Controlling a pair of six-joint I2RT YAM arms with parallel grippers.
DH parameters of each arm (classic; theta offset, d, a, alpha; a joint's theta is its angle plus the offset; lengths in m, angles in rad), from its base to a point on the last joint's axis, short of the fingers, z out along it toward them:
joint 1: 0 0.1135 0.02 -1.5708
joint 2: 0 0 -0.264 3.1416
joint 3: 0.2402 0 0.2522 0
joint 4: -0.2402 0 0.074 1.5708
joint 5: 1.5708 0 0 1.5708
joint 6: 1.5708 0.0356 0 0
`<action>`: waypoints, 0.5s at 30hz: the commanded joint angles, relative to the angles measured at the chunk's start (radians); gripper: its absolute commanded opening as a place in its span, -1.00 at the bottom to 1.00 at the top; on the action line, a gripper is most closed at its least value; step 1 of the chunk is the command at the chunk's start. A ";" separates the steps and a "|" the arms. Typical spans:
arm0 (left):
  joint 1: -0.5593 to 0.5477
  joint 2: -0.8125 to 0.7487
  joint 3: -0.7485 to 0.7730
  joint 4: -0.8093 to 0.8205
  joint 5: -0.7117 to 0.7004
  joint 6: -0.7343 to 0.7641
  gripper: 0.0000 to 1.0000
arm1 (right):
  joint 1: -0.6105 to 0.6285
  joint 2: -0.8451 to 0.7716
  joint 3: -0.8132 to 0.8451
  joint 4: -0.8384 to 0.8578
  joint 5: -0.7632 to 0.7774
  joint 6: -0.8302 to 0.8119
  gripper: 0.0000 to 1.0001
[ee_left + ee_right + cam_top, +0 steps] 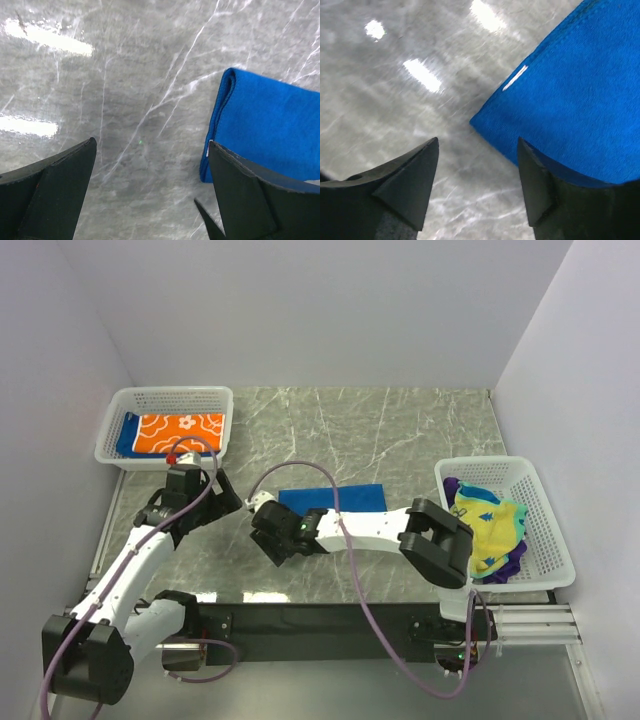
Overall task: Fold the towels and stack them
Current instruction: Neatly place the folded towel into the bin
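A folded royal blue towel point(335, 498) lies flat on the marble table, mid-table. My left gripper point(232, 498) hovers just left of it, open and holding nothing; in the left wrist view the left gripper point(152, 142) frames bare marble and the blue towel point(270, 130) lies beside its right finger. My right gripper point(265, 535) sits at the towel's near-left corner, open and holding nothing; in the right wrist view the right gripper point(478, 140) is over the towel's corner with the rest of the blue towel point(570, 90) up and to the right. An orange flowered towel point(180, 432) lies folded in the left basket. Crumpled yellow, teal and purple towels point(490, 530) fill the right basket.
A white mesh basket point(150, 397) stands at the back left, another white mesh basket point(545, 530) at the right edge. A blue cloth edge point(126, 436) shows under the orange towel. White walls close in the table on three sides.
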State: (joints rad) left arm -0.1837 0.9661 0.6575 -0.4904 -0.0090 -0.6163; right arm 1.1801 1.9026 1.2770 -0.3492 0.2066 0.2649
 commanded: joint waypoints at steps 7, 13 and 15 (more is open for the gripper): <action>0.009 0.003 0.002 0.029 0.012 0.041 0.99 | 0.007 0.107 0.094 -0.022 0.093 -0.021 0.22; 0.009 0.003 -0.001 0.030 0.014 0.038 0.99 | 0.007 0.153 0.090 -0.028 0.140 -0.010 -0.28; 0.009 0.003 -0.002 0.032 0.017 0.038 0.99 | 0.006 0.164 0.082 -0.024 0.143 -0.001 -0.44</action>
State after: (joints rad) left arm -0.1780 0.9791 0.6548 -0.4828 -0.0036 -0.5938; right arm 1.1809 2.0151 1.3548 -0.3584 0.3115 0.2504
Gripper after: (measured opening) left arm 0.994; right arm 0.324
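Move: Just ahead of the right hand, about 2 cm farther out and 2 cm below, lies the near-left corner of the folded blue towel; the towel's middle is roughly 7 cm ahead and 13 cm to the right of that hand. The bin with the orange towel stands some 27 cm ahead and 25 cm to the right hand's left. From the left hand the corner lies about 12 cm right, 5 cm back and 9 cm below. Sinking about 2 cm and pushing some 2 cm forward, the right hand brings its half-open fingers down to the table around the folded towel's near-left corner, beside the white tag, then closes them more than halfway, beginning a pinch on the cloth. Its wrist tilts by only some 5 degrees. ##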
